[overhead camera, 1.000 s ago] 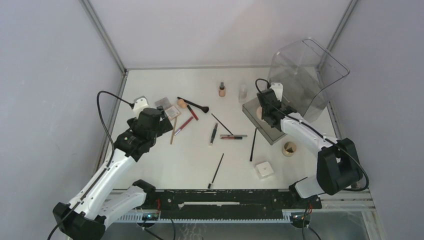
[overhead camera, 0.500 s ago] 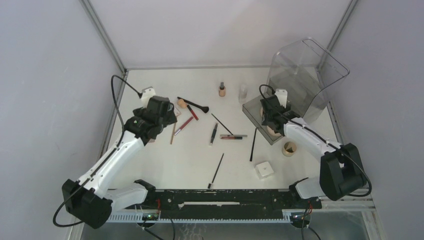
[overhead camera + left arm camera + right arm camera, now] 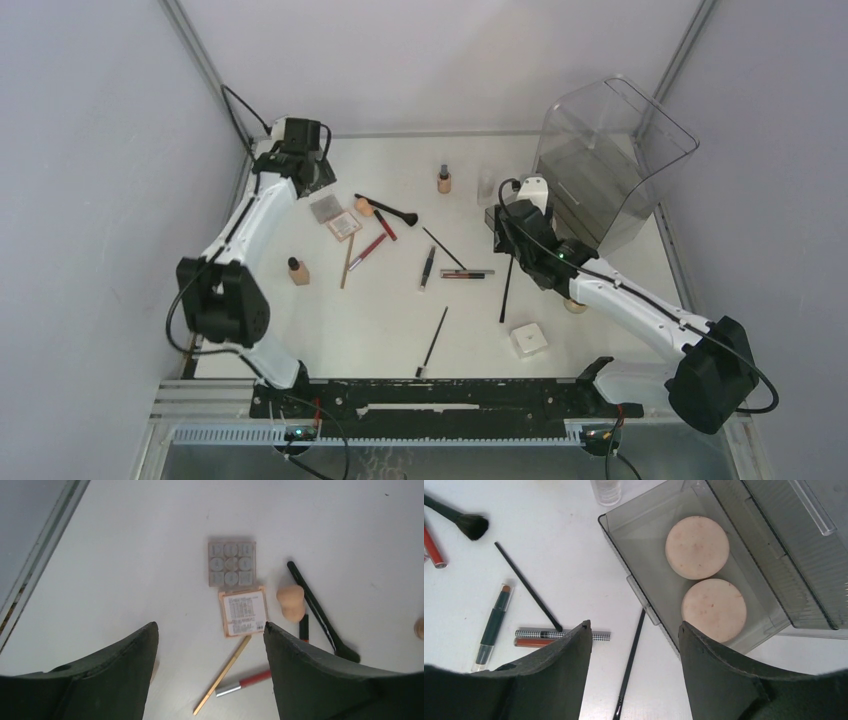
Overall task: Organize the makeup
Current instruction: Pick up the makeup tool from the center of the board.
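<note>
The makeup lies scattered on the white table. My left gripper [image 3: 308, 178] hangs open and empty high over the back left corner. Below it lie a grey palette [image 3: 232, 563], a labelled tan compact [image 3: 243, 614], a beige sponge [image 3: 291, 601], a gold stick [image 3: 223, 674] and a red lip stick [image 3: 248, 682]. My right gripper [image 3: 634, 627] is open and empty above a thin black brush [image 3: 630, 665], beside the grey drawer [image 3: 634, 555]. Two round puffs [image 3: 697, 546] [image 3: 714, 609] lie in that drawer.
The clear bin [image 3: 610, 160] stands at the back right behind the drawer. A tan bottle [image 3: 297, 270] stands at the left, another [image 3: 444, 180] at the back beside a clear jar [image 3: 487, 185]. A white box [image 3: 528, 339] and a black brush [image 3: 432, 340] lie near the front.
My right gripper opened, let a puff go into the drawer and drew back toward the drawer's front. The left arm swung off to the back left corner, uncovering the tan bottle.
</note>
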Robot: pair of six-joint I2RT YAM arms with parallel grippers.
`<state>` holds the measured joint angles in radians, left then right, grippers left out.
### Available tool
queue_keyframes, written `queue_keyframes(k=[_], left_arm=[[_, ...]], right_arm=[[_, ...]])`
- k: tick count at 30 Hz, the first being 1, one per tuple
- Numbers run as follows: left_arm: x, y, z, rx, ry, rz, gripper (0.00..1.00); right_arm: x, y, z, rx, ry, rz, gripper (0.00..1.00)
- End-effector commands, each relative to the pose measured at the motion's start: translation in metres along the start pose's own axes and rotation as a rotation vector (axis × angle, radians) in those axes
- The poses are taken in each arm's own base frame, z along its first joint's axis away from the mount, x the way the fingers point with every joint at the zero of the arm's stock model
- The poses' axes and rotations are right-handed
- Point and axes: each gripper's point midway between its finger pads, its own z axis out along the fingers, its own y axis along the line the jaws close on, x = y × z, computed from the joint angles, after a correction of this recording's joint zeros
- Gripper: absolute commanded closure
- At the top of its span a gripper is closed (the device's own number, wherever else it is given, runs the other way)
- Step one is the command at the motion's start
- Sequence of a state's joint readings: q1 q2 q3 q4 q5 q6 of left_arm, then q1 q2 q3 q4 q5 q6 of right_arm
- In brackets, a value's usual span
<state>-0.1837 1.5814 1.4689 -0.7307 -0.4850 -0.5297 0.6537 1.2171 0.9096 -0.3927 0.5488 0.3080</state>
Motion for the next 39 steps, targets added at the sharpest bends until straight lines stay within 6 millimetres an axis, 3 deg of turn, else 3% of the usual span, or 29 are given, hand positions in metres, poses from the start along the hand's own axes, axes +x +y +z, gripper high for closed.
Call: queue_keyframes(k=[1,7,12,18,26,32,39], left_arm=[[-0.008,-0.026,0.03,0.033,0.07,0.051,0.22],[0.013,-0.066,0.068,0.084,0.187,0.025,0.2],[0.041,-0.107,0.081,0.185,0.286,0.034,0.19],[0.064,-0.104,0.106,0.109,0.325,-0.006,0.25],[0.091,-0.114,0.126,0.127,0.383,-0.028,0.44],[0.094,-0.116,0.131,0.134,0.389,-0.024,0.55],[0.077,-0.101,0.113,0.107,0.33,-0.019,0.85]], right_arm=[[-0.009,0.011,-0.004,-0.027,-0.038,0.004,0.29],[-0.003,0.012,-0.008,-0.03,-0.017,-0.01,0.29],[0.003,0.01,-0.002,-0.023,0.003,-0.061,0.35],[0.002,-0.002,0.001,0.017,0.012,-0.065,0.32],[0.0,-0.018,0.001,0.056,0.018,-0.042,0.3],[0.0,-0.023,0.0,0.067,0.018,-0.039,0.3],[-0.003,-0.023,-0.004,0.055,0.008,-0.017,0.31]])
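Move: The peach sponge that my left hand goes for lies about 8 cm ahead, 9 cm to the right and 18 cm below. The clear palette stands some 9 cm to the left of the sponge and level with it; the compact sits about 5 cm left of the sponge and 4 cm nearer me. The black brush's middle is roughly 5 cm right of the sponge. From my right hand the sponge lies about 8 cm ahead, 31 cm left and 13 cm below. I sink my left hand about 16 cm onto the peach sponge, first reaching some 7 cm forward, then sliding about 8 cm right as I descend. My fingers tip some 20 degrees farther down; once low, I hold height and keep closing them from wide to nearly shut on the sponge's waist. My open right hand drifts about 2 cm right over the drawer's edge. ##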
